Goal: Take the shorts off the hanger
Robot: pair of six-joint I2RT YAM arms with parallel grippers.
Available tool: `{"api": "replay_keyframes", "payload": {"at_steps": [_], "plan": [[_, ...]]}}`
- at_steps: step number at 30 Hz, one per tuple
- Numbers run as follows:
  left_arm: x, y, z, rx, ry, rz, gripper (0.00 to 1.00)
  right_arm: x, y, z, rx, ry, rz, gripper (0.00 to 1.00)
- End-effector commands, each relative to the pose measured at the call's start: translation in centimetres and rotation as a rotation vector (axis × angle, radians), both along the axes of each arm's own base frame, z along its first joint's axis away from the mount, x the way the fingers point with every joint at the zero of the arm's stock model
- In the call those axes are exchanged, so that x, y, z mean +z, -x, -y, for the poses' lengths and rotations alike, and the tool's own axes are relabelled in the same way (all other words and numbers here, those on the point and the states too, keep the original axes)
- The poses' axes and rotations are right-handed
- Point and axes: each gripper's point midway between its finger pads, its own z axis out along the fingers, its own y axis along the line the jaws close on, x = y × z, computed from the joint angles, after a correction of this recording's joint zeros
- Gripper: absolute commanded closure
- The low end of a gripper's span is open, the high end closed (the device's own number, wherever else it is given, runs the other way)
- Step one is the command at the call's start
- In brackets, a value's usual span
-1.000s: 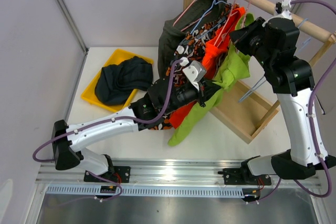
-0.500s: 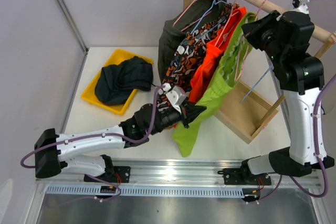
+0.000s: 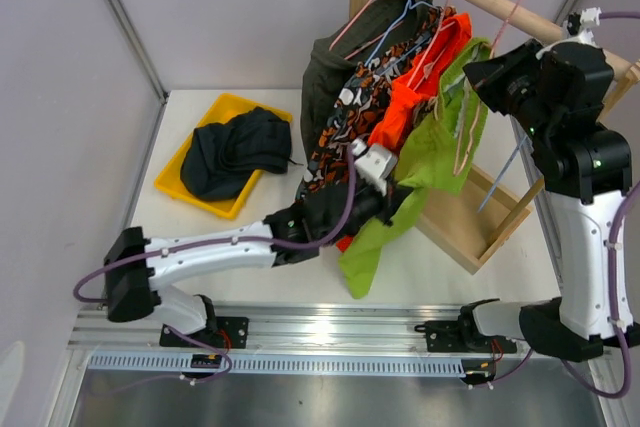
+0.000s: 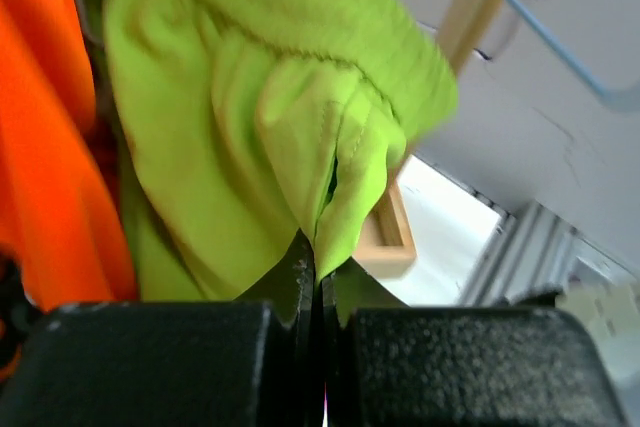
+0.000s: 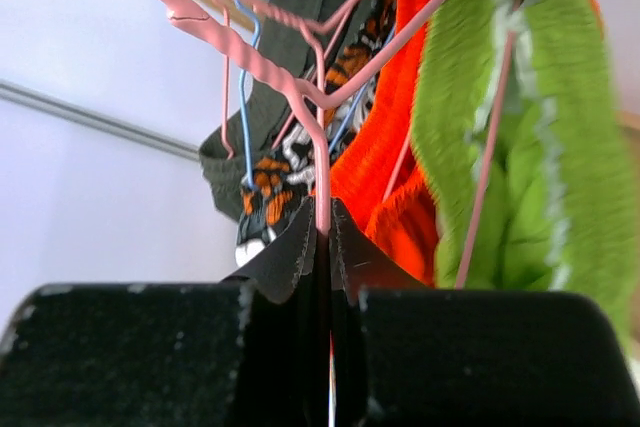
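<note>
Lime green shorts (image 3: 432, 152) hang on a pink hanger (image 3: 462, 137) in front of the wooden rod (image 3: 600, 50). My right gripper (image 3: 484, 73) is shut on that hanger's neck (image 5: 321, 152), with its hook held above the rod. My left gripper (image 3: 397, 203) is shut on a lower fold of the lime green shorts (image 4: 250, 117), which drape below it. Orange shorts (image 3: 410, 97), camouflage shorts (image 3: 345, 117) and dark olive shorts (image 3: 325, 72) hang bunched on the rod's left end. Navy shorts (image 3: 235, 152) lie in the yellow tray (image 3: 172, 172).
The rack's wooden base frame (image 3: 470, 227) lies on the white table right of my left gripper. A blue hanger (image 3: 505, 172) dangles beside my right arm. More pink and blue hangers (image 5: 240, 67) crowd the rod. Grey walls close in at the back and left.
My left gripper first pulled the green shorts forward and down, then moved back right toward the rack. My right gripper lifted the pink hanger, then settled slightly lower and to the right.
</note>
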Motion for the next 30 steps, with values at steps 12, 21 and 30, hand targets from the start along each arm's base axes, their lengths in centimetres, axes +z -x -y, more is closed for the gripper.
{"api": "replay_keyframes", "payload": {"at_steps": [12, 21, 30], "plan": [[5.6, -13.2, 1.5, 0.228, -0.082, -0.089, 1.0, 4.9, 12.3, 0.4, 0.134, -0.151, 0.136, 1.0], [10.4, -0.8, -8.0, 0.182, 0.036, -0.038, 1.0, 4.5, 5.7, 1.1, 0.026, -0.028, 0.106, 1.0], [12.4, 1.6, -23.3, 0.399, 0.036, 0.014, 1.0, 2.8, 0.9, 3.4, -0.099, 0.014, 0.088, 1.0]]}}
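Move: The green shorts, pinched in my left fingers, have their middle about 4 cm ahead, 5 cm to the right and 5 cm above my left hand. The pink hanger is some 9 cm ahead, 10 cm right and 12 cm up; the orange shorts about 9 cm ahead, 3 cm left and 4 cm up. From my right hand, gripping that hanger, its middle is 2 cm ahead and 5 cm below; the green shorts lie 3 cm back, 5 cm left and 12 cm below. I shove the pinched green shorts about 15 cm forward and slightly up with my left hand while my right hand draws the pink hanger back some 12 cm, rising. Then I reverse: my left comes back and sweeps left and up, away from the rail, as my right hand returns forward and down close to its start. Both grips stay shut. ##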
